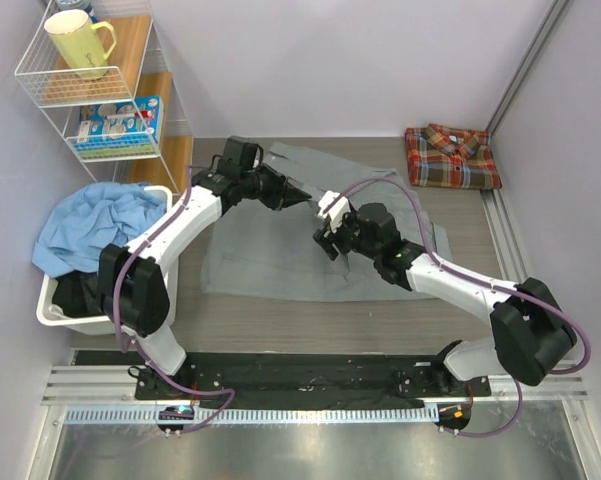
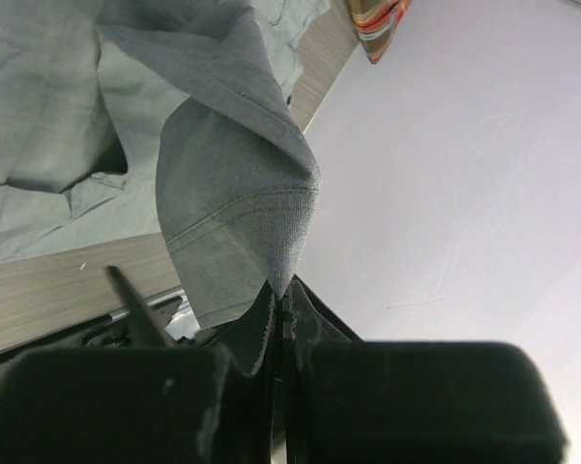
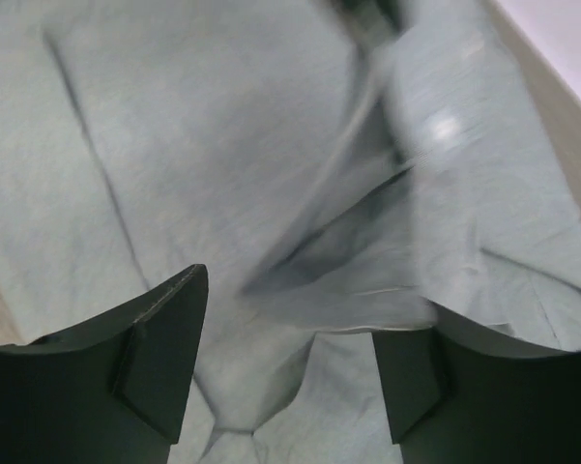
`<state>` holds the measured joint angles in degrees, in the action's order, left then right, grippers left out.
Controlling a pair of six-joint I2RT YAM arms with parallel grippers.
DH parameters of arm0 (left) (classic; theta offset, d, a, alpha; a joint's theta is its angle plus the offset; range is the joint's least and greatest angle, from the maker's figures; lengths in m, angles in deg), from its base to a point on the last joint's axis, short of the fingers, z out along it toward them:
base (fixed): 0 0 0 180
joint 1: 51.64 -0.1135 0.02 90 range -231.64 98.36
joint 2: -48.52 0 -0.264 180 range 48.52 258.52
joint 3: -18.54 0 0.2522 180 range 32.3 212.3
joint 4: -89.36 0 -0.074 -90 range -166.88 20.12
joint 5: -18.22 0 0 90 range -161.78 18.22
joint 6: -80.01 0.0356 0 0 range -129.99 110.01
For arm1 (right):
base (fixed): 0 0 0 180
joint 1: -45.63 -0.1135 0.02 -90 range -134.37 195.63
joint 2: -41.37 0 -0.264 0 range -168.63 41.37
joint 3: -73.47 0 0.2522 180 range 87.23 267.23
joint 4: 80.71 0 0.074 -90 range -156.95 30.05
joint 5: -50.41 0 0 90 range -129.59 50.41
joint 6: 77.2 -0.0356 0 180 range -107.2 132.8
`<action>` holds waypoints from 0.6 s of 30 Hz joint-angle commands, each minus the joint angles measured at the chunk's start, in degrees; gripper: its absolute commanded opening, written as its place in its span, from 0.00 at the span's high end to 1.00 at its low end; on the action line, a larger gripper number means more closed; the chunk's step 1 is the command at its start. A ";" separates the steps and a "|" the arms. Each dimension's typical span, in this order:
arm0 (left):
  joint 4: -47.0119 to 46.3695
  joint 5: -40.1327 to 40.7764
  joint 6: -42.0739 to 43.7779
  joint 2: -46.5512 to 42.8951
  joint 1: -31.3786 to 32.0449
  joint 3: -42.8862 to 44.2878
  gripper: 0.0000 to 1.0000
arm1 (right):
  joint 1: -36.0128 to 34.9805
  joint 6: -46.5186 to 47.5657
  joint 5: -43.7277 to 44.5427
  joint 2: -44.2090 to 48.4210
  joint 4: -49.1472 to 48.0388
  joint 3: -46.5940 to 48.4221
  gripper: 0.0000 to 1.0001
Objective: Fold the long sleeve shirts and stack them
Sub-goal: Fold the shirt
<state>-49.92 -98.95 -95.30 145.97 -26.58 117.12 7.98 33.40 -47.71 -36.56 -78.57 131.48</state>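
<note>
A plain grey long sleeve shirt (image 1: 270,265) lies spread flat in the middle of the table. My left gripper (image 1: 302,195) is shut on a hemmed edge of it and holds that part lifted; in the left wrist view the cloth (image 2: 237,193) hangs from the shut jaws (image 2: 282,300). My right gripper (image 1: 325,228) stands open just above the same shirt (image 3: 222,145). A raised fold of cloth lies between its fingers (image 3: 290,319), against the right one. The plaid long sleeve shirt (image 1: 450,157) lies folded at the back right corner, and its edge (image 2: 375,17) shows in the left wrist view.
A white bin (image 1: 50,305) at the left holds a blue cloth (image 1: 95,225) and something dark. Behind it stands a wire shelf (image 1: 90,80) with a yellow mug (image 1: 78,42). Walls close the back and right sides.
</note>
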 commanded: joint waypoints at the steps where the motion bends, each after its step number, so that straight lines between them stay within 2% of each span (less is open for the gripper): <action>1: -2.17 -2.26 -1.25 -2.52 0.08 -1.93 1.00 | 0.12 -3.90 6.01 0.50 -10.53 4.70 0.39; 3: -2.09 -2.70 -1.08 -2.79 0.17 -3.34 1.00 | 0.21 -4.25 6.18 0.67 -11.06 5.23 0.87; 4: -2.44 -2.96 -1.08 -3.14 0.08 -3.95 1.00 | 0.29 -4.86 7.14 0.85 -11.32 5.41 0.98; 6: -3.05 -3.14 -0.64 -3.49 -0.18 -5.44 1.00 | 1.08 -4.96 6.81 1.98 -11.06 5.58 0.99; 8: -5.42 -3.84 0.93 -4.63 -0.88 -6.50 0.92 | 3.45 -4.35 1.21 3.31 -8.79 5.76 0.99; 10: -6.21 -3.93 2.60 -5.86 -1.76 -7.65 0.90 | 6.08 -3.29 -3.72 4.89 -6.24 6.02 0.99; 11: -8.05 -4.98 4.09 -6.30 -2.38 -7.82 0.79 | 7.05 -2.42 -10.01 5.07 -1.96 7.50 0.99; 14: -11.49 -11.73 15.59 -7.53 -7.81 -7.48 0.42 | 10.92 0.22 -18.92 4.46 8.75 12.68 0.99; 15: -11.14 -13.50 23.89 -7.97 -8.96 -6.78 0.40 | 11.54 1.01 -22.60 4.19 10.89 13.75 0.99; 16: -10.79 -14.99 28.06 -8.50 -10.11 -5.29 0.36 | 12.07 2.15 -25.08 3.49 13.79 15.93 0.99; 17: -8.70 -16.14 33.67 -9.98 -11.60 -4.32 0.26 | 12.33 3.03 -26.06 3.14 17.64 17.00 0.99; 18: -5.90 -16.41 39.12 -10.78 -11.79 -2.74 0.24 | 12.60 3.30 -27.72 2.70 18.90 17.79 0.99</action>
<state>-56.02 -107.98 -78.98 140.87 -34.54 109.16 19.65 32.81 -62.38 -34.01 -70.44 142.87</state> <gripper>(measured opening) 0.700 0.033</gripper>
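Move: The raised sleeve, its cuff already in the left fingers, passes about 3 cm ahead of the open right hand, 1 cm to its left and 2 cm above. From the left hand, that stretch lies some 5 cm back, 3 cm right and 5 cm down. The shirt body's middle is straight below the right hand, about 12 cm down; the far sleeve lies some 16 cm ahead, 1 cm right, just as low. Right fingers shut on the sleeve and rise some 8 cm; left fingers open and move 5 cm left. ##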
